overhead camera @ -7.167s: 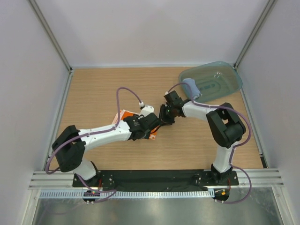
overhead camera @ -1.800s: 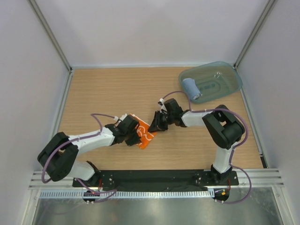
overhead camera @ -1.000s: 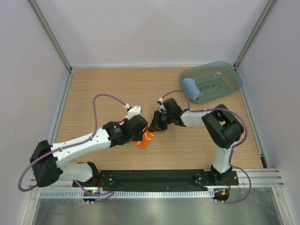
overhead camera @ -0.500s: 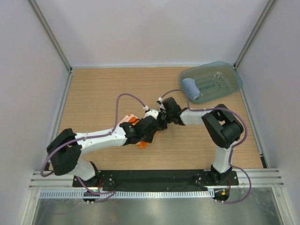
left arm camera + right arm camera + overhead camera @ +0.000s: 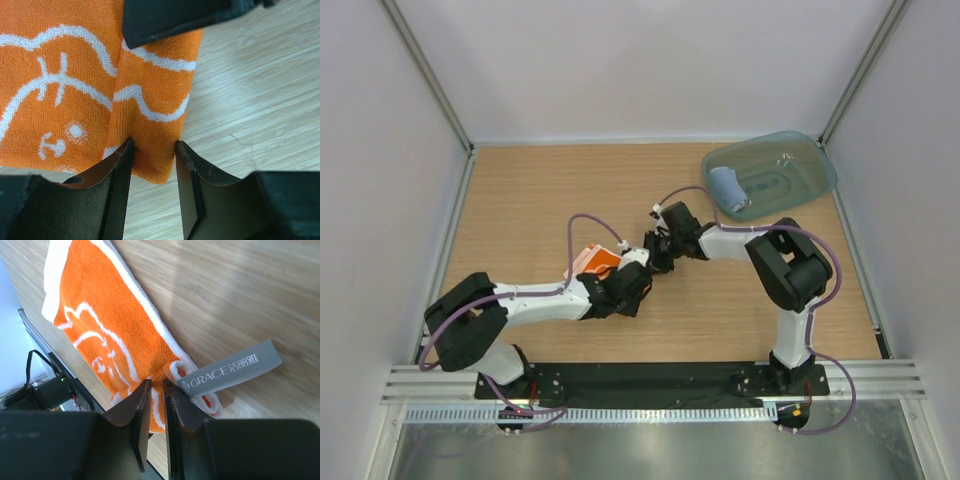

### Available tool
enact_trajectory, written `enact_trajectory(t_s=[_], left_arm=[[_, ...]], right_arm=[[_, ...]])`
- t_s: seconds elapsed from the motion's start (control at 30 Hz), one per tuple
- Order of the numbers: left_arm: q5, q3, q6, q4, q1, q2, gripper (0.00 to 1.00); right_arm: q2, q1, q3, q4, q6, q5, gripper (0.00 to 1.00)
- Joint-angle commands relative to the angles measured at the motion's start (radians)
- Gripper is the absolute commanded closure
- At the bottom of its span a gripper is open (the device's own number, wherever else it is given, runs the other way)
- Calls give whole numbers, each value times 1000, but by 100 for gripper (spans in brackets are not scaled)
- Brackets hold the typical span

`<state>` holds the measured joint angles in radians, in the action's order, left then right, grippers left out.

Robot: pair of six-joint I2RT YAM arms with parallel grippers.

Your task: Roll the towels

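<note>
The orange towel (image 5: pixel 599 261) with white prints lies partly folded at the table's middle. My left gripper (image 5: pixel 638 273) meets it from the near side. In the left wrist view its jaws (image 5: pixel 153 150) stand open around a folded strip of the orange towel (image 5: pixel 55 60) at its corner. My right gripper (image 5: pixel 656 250) comes from the right. In the right wrist view the right gripper (image 5: pixel 156 385) stands narrowly shut on a bunched fold of the orange towel (image 5: pixel 100 335), beside its grey label (image 5: pixel 230 372). The light blue towel (image 5: pixel 727 190) sits rolled in the tray.
The translucent teal tray (image 5: pixel 798 160) stands at the back right corner. Light walls with metal posts enclose the wooden table (image 5: pixel 530 190). A black finger of my right gripper (image 5: pixel 170 20) shows at the top of the left wrist view.
My left arm has come down and its gripper now sits at the towel's right corner. The right gripper has shifted slightly back and left, still holding the towel.
</note>
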<state>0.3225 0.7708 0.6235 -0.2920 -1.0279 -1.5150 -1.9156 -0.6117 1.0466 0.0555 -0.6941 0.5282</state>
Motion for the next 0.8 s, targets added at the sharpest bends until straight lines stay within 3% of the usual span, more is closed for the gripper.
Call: enact_trajectory(t_s=[0.0, 0.4, 0.77], left_arm=[[-16, -51, 44, -13, -4, 9, 59], [-37, -116, 97, -32, -4, 72, 56], [-31, -97, 110, -52, -6, 21, 59]], right_arm=[[-60, 6, 52, 69, 57, -111, 76], [-160, 17, 204, 129, 87, -94, 76], [-45, 99, 348, 318, 163, -109, 73]])
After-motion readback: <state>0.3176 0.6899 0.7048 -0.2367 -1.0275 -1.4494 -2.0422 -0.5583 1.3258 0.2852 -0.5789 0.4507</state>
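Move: At the orange towel's far right corner sit the right fingers; the folded towel's middle lies some 9 cm left of that hand and 4 cm back. Its grey label is roughly 2 cm ahead and 1 cm left of the right hand point, and the blue towel roll about 17 cm ahead, 18 cm to the right. From the left hand, the orange towel's middle is about 5 cm ahead and 5 cm left, all near fingertip height. Sliding away forward, low over the table, the right hand leaves the orange towel's corner by about 6 cm, drifting slightly left first and then swinging back right in a quickening finish; its narrow finger gap barely changes. The left fingers keep straddling the towel's near folded end, easing back barely a centimetre with a small counter-clockwise turn. ##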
